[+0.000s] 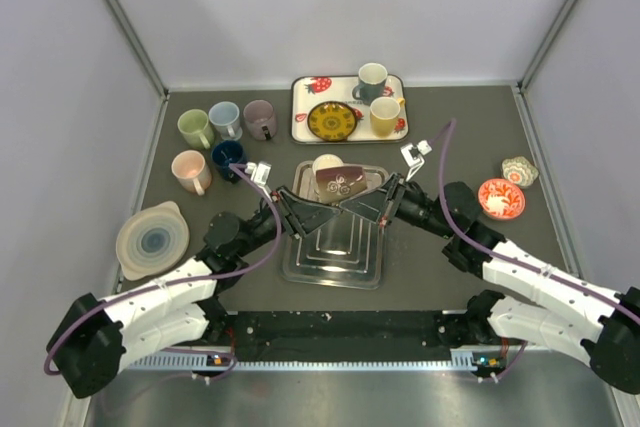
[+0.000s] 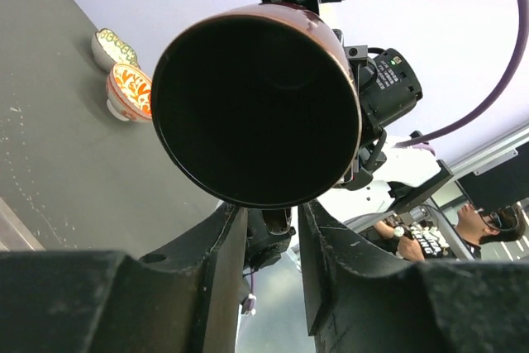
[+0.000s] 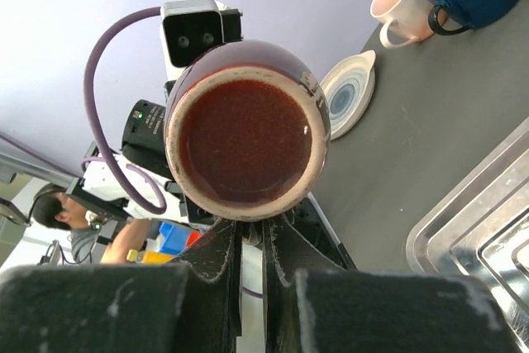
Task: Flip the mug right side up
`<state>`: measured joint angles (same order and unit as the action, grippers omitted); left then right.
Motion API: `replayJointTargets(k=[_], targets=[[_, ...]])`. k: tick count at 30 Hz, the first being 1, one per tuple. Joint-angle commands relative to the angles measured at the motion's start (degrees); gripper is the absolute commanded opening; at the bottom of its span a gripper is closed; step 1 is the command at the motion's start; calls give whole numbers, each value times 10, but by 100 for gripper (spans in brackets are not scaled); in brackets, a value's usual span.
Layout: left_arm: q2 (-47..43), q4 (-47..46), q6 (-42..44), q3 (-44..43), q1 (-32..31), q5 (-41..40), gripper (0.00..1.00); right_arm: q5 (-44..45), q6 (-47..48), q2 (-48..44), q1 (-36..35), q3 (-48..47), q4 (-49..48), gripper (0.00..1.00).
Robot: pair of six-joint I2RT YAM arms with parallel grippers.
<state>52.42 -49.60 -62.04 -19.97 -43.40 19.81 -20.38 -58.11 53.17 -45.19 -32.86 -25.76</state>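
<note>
A dark maroon mug (image 1: 340, 182) hangs on its side above the metal tray (image 1: 335, 257), between my two grippers. My right gripper (image 1: 372, 199) is shut on the mug's handle; in the right wrist view the mug's glazed base (image 3: 248, 130) faces the camera just above the right gripper (image 3: 252, 225). In the left wrist view the mug's dark mouth (image 2: 256, 105) faces the camera. My left gripper (image 2: 273, 212) sits right under the rim, fingers (image 2: 223, 262) apart, with the handle showing in the gap beyond them.
At the back stands a patterned tray (image 1: 303, 122) with two mugs and a plate. Several mugs (image 1: 225, 122) cluster at the back left, with a round lid (image 1: 152, 239) below them. Two small bowls (image 1: 500, 197) sit at the right. A pale cup (image 1: 325, 161) stands behind the held mug.
</note>
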Motion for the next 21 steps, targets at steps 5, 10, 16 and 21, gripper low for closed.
replayJointTargets(k=[5, 10, 16, 21], targets=[[7, -73, -6, -31, -3, -14, 27, -14, 4, -1, 2, -7, -54, 0], [15, -87, -16, -33, -3, -14, 27, -18, 5, 3, 2, -5, -54, 0], [26, -97, -19, -37, -2, -10, 22, -19, 8, 3, 2, -6, -52, 0], [26, -97, -19, -32, -3, -14, 0, -18, 14, -3, 2, -4, -43, 0]])
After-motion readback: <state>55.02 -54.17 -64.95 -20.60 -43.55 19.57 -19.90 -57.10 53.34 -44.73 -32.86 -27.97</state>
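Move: The brown mug is already off the table, lying on its side with its mouth towards my left, its handle pinched by my right fingers. From my left hand its middle is about 4 cm ahead, 2 cm right and 4 cm up; from my right hand, some 4 cm ahead, 2 cm left and 4 cm up. The white mug stands roughly 18 cm ahead of my left hand and 1 cm left; the metal tray's middle is some 4 cm ahead, straight in line. They lie about 20 and 24 cm below. I close my left fingers, already standing part-open around the mug's handle, until they pinch it right beside my right fingertips: first about a third of the way, a slight pause, then nearly shut. As I do, both hands ease up together by roughly 1 cm, and my right fingers keep their shut grip on the handle. ##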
